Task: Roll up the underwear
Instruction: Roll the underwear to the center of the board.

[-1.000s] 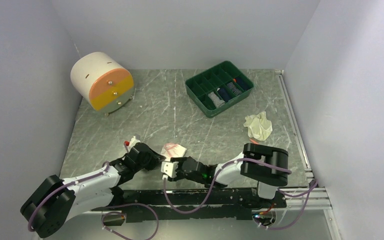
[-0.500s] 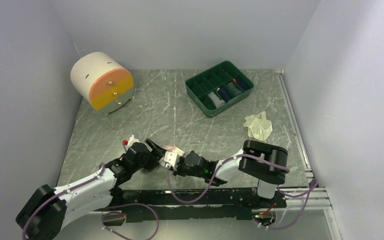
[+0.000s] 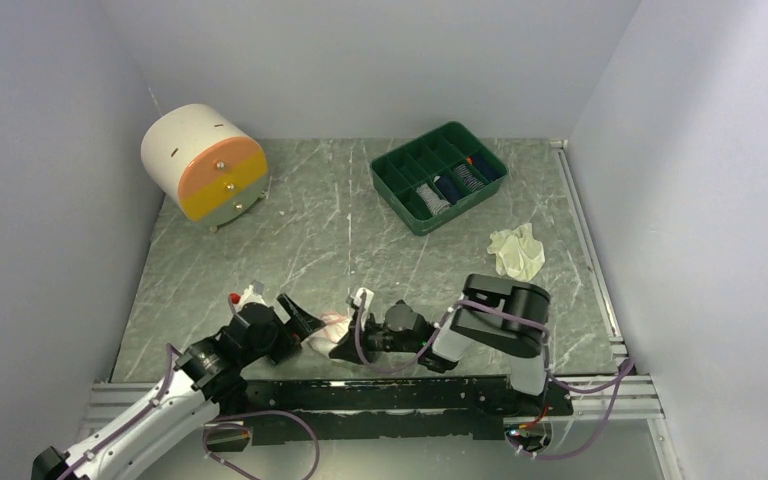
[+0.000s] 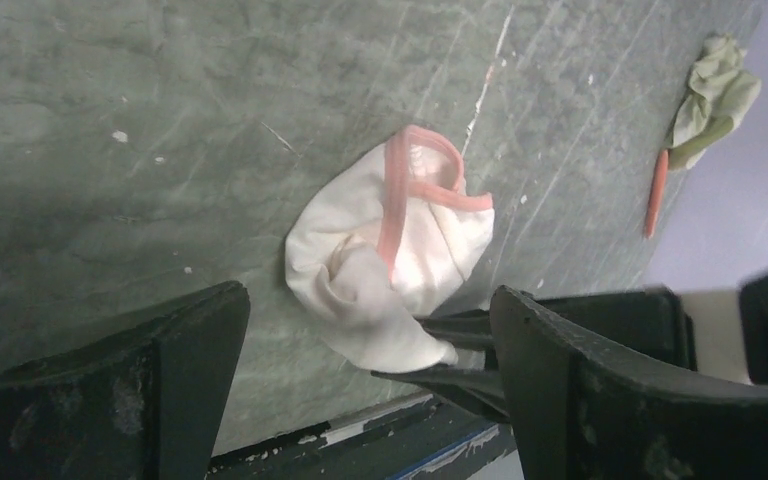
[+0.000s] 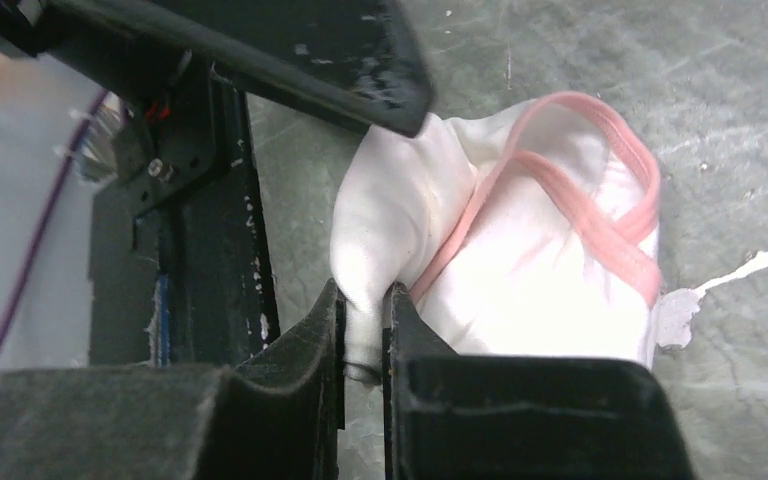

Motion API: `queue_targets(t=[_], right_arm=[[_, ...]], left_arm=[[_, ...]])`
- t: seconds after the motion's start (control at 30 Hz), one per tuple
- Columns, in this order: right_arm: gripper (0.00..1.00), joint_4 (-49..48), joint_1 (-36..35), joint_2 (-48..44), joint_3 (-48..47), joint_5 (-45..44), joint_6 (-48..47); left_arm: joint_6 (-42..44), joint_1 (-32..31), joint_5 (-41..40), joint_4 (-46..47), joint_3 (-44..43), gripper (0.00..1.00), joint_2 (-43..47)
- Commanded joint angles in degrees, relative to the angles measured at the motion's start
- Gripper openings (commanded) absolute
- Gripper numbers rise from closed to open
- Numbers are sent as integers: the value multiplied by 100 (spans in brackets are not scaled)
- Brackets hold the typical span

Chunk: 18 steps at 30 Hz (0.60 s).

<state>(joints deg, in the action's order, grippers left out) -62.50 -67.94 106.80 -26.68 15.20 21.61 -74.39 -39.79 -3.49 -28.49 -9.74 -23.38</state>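
Note:
The white underwear with pink trim [image 3: 328, 324] lies bunched on the table near its front edge. My right gripper [image 3: 343, 345] is shut on a folded corner of the underwear [image 5: 520, 260], which is pinched between its fingertips [image 5: 365, 300]. My left gripper [image 3: 303, 330] stands wide open just left of the garment, its fingers either side of the near end of the cloth [image 4: 390, 260] without touching it [image 4: 365, 310]. The cream-white underwear [image 3: 517, 250] lies crumpled at the right, away from both grippers.
A green compartment tray [image 3: 390, 190] with rolled items stands at the back right. A white drum with an orange and yellow front [image 3: 203, 160] sits back left. A thin orange stick [image 4: 655, 190] lies by the cream garment. The black rail [image 3: 380, 385] runs along the table's near edge.
My left gripper opened, let go of the pink-trimmed underwear and drew back to the near left. My right gripper shut on the cloth's corner and shifted toward the near edge.

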Motion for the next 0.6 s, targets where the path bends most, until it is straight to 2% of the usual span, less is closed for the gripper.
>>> queue_targets(t=[0.0, 0.13, 0.23, 0.47, 0.57], right_arm=[[0, -1114, 45, 790, 428, 375, 1564], [0, -1539, 49, 984, 471, 164, 2054], [1, -1277, 104, 1064, 393, -37, 2308], [5, -1329, 272, 1267, 492, -170, 2958], [5, -1559, 408, 1417, 517, -6, 3152]], left_arm=[[179, 13, 233, -973, 218, 95, 205], [402, 11, 38, -1216, -60, 93, 181], [393, 6, 6, -1135, -38, 90, 91], [545, 8, 296, 40, 236, 74, -555], [669, 2, 359, 257, 227, 74, -762]])
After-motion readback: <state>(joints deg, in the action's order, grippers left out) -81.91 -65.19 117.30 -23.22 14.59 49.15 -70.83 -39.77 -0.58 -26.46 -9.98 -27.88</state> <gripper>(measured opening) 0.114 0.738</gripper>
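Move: The right fingers, pointing left, already pinch the near folded edge of the underwear, whose middle lies about 3 cm ahead and 2 cm left of that hand, 1 cm below. From the left hand, open and angled down at it, the underwear's middle is some 5 cm to the right, about level fore and aft, 3 cm down. The left gripper is roughly 7 cm left and 3 cm ahead of the right hand; the table's near edge runs about 6 cm behind the right hand. Turning almost on the spot, the right hand keeps its pinch and rolls some 25 degrees about its left-pointing fingers, top going forward, while swinging slightly clockwise, to wind the held fold towards the rest of the underwear. The left hand eases back about 1 cm beside the cloth, then creeps forward and right while sinking slightly, its wide-open fingers closing part way. ##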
